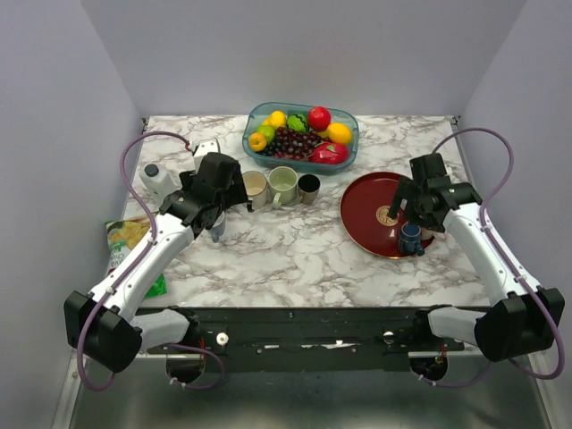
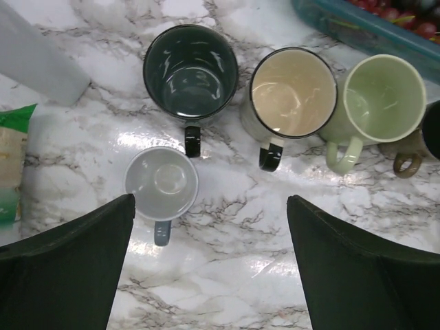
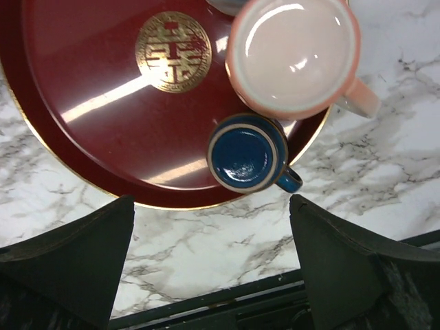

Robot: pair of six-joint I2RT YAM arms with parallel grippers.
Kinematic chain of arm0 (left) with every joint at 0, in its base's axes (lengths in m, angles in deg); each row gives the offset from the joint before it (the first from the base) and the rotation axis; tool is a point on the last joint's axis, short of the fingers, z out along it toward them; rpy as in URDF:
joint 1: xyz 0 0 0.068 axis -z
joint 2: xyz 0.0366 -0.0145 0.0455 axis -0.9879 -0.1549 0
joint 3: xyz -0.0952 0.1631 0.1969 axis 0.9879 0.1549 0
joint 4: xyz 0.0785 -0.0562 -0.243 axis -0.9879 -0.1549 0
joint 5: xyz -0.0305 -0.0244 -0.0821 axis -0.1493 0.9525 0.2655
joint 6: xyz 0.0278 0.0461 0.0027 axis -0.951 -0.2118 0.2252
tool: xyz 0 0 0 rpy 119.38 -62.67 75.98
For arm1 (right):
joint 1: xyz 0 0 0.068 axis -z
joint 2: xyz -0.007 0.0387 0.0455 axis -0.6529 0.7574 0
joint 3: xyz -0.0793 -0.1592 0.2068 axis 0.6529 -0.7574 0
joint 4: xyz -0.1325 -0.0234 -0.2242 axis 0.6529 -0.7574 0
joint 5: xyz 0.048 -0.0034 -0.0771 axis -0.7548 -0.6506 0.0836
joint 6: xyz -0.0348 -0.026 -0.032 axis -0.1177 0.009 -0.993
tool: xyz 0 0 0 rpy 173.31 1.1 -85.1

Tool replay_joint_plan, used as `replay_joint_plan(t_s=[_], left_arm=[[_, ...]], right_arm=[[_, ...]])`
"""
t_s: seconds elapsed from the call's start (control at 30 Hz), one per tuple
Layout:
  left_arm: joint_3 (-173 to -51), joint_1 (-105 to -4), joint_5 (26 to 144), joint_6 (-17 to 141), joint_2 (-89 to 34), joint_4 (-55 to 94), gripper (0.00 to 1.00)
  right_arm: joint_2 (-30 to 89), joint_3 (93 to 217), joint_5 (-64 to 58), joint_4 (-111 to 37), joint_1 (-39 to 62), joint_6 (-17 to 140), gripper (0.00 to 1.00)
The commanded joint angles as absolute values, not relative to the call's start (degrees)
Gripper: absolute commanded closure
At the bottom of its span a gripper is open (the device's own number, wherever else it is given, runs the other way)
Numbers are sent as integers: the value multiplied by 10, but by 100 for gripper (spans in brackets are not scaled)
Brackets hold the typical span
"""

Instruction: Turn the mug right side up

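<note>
A small grey mug (image 2: 161,182) stands mouth up on the marble with its handle toward me, just ahead of my left gripper's left finger and apart from it. My left gripper (image 2: 210,199) (image 1: 213,214) hangs over it, open and empty. On the near rim of the red tray (image 3: 89,124) sits a small blue mug (image 3: 246,152) (image 1: 410,239); it shows a flat glossy blue disc inside a pale ring, and I cannot tell if that is its base or its mouth. A pink mug (image 3: 295,51) stands mouth up beside it. My right gripper (image 3: 212,199) (image 1: 404,210) is open above the tray's edge.
A row of upright mugs stands behind the grey one: dark green (image 2: 190,72), cream (image 2: 292,93), light green (image 2: 383,98) and a dark one (image 1: 308,186). A fruit bowl (image 1: 301,134) sits at the back, with a white bottle (image 1: 159,179) and a snack bag (image 1: 130,241) on the left.
</note>
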State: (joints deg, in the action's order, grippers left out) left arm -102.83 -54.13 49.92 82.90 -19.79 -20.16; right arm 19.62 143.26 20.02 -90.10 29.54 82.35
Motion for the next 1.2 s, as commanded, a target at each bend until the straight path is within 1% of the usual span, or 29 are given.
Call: replay_joint_plan(t_s=[0.0, 0.17, 0.47, 0.9, 1.1, 1.17], left_arm=[[-1046, -544, 565, 804, -218, -149, 1], [-1050, -544, 606, 797, -240, -126, 1], [-1055, -545, 617, 783, -247, -118, 1], [-1067, -547, 615, 765, -259, -117, 1], [-1065, -551, 614, 764, -258, -115, 1], [-1063, -552, 615, 764, -259, -114, 1]], right_arm=[[190, 1405, 232, -923, 299, 843, 0], [206, 1370, 227, -915, 298, 859, 0], [237, 1355, 205, -853, 321, 827, 0], [280, 1317, 76, -772, 348, 824, 0], [285, 1302, 50, -736, 349, 845, 0], [286, 1298, 24, -725, 349, 851, 1]])
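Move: The upside-down blue mug on the tray's near edge is almost straight below the right hand, about 12 cm down and 1 cm left. The larger pink mug sits some 7 cm ahead of the hand and 5 cm to its right; the tray's gold emblem is about 6 cm ahead and 8 cm left of the hand. From the left hand, the blue mug is roughly 57 cm to the right, 7 cm back and 17 cm down. Lower the open right gripper about 9 cm onto the upturned blue mug, easing back some 2.5 cm at first and then forward again, drifting slightly left late on. Steepen and roll the wrist about 10 degrees so the fingers straddle the mug's base, keeping them open. Meanwhile shift the empty left gripper rightward and a little forward, away from the grey mug, turning it slightly clockwise. ##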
